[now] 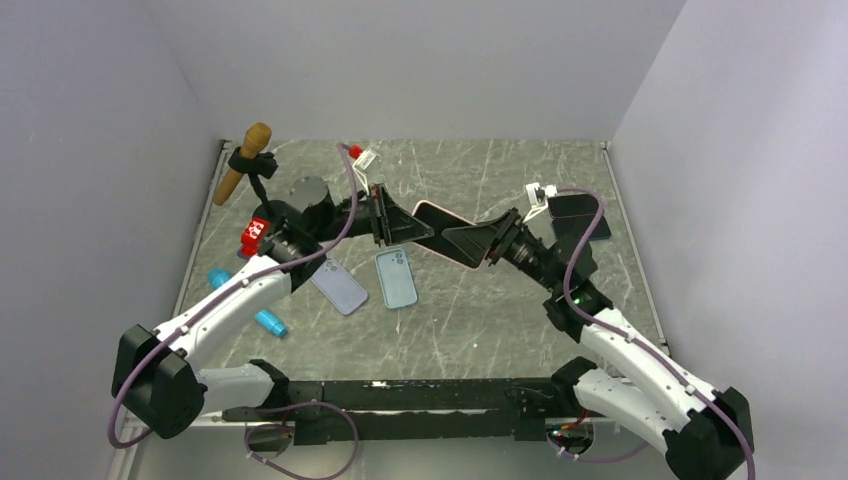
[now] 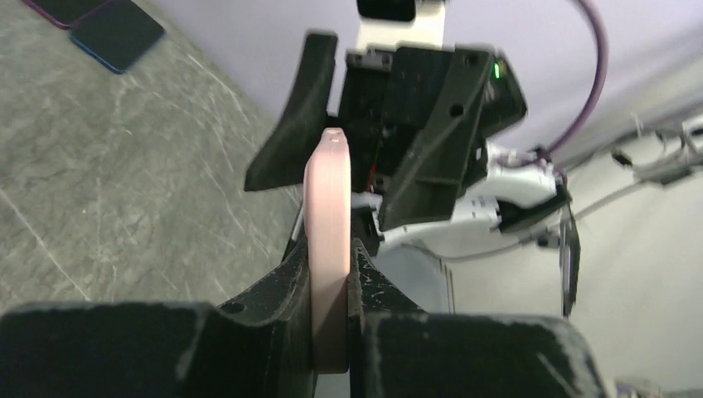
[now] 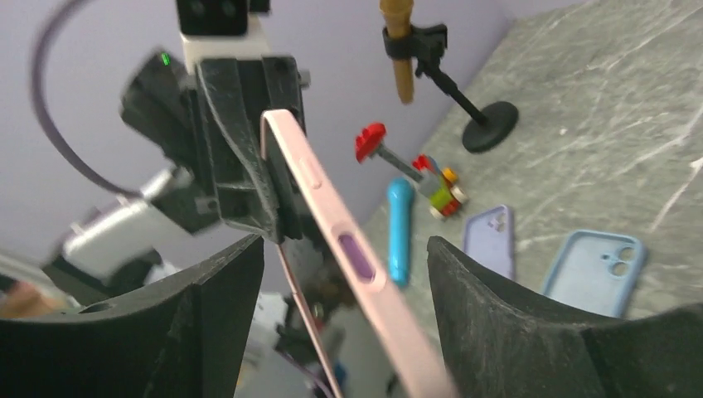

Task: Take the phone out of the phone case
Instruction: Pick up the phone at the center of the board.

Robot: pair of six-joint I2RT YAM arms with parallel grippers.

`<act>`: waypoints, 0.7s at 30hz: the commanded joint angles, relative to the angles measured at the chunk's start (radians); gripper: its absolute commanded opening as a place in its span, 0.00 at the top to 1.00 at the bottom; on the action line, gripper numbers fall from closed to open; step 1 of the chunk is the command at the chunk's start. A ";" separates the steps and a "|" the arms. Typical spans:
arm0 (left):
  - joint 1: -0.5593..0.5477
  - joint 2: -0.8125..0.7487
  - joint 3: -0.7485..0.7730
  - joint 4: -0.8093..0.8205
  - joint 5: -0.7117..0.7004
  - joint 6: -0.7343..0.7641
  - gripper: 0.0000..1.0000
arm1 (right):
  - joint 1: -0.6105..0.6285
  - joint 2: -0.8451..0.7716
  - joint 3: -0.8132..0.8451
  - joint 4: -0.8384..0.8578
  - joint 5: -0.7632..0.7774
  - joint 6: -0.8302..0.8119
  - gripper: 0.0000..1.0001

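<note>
A pink cased phone [image 1: 432, 222] hangs in the air over the middle of the table, between my two grippers. My left gripper [image 1: 392, 229] is shut on its left end; the left wrist view shows the pink edge [image 2: 327, 207] clamped between both fingers [image 2: 330, 286]. My right gripper [image 1: 478, 246] is at the phone's right end. In the right wrist view its fingers [image 3: 207, 315] stand wide apart around the pink edge [image 3: 352, 240] without touching it, so the right gripper [image 3: 344, 278] is open. I cannot tell case from phone along the edge.
An empty lilac case [image 1: 340, 286] and an empty blue case [image 1: 396, 277] lie below the left gripper. Dark phones [image 1: 580, 218] lie at the back right. A microphone on a stand [image 1: 248, 160], a red toy [image 1: 254, 235] and a blue stick-shaped thing sit at the left.
</note>
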 commanded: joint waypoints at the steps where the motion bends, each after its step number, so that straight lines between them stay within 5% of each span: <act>1: 0.016 -0.003 0.124 -0.197 0.340 0.206 1.00 | -0.065 0.017 0.169 -0.450 -0.300 -0.324 0.25; 7: 0.032 -0.005 0.229 -0.491 0.463 0.445 1.00 | -0.071 0.014 0.135 -0.345 -0.508 -0.310 0.31; 11: 0.037 -0.015 0.250 -0.503 0.517 0.458 1.00 | -0.069 0.020 0.104 -0.228 -0.578 -0.251 0.43; 18: 0.039 -0.002 0.234 -0.332 0.528 0.297 1.00 | -0.042 0.114 0.049 0.062 -0.626 -0.092 0.76; 21: 0.046 0.002 0.227 -0.277 0.492 0.214 1.00 | -0.039 0.129 0.031 0.138 -0.573 -0.044 1.00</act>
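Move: The left hand holds the phone in its pink case, the case's middle about 4 cm to its right and level with it. The open right hand already straddles the phone, whose middle lies roughly 1 cm to its left at its own height. From the left hand, the light-blue case lies on the table about 5 cm ahead and 8 cm left, the lavender case about 3 cm ahead and 21 cm left, both some 33 cm below. The left hand keeps its pinch on the pink-cased phone's left edge and draws it back towards the base about 6 cm and slightly left, turning it some 20 degrees clockwise before settling. The right hand goes along with it, back about 7 cm, a little left and slightly down, swinging some 30 degrees counter-clockwise so its fingers come in from the phone's right side, then closes them late in the move to pinch that edge opposite the left hand. ##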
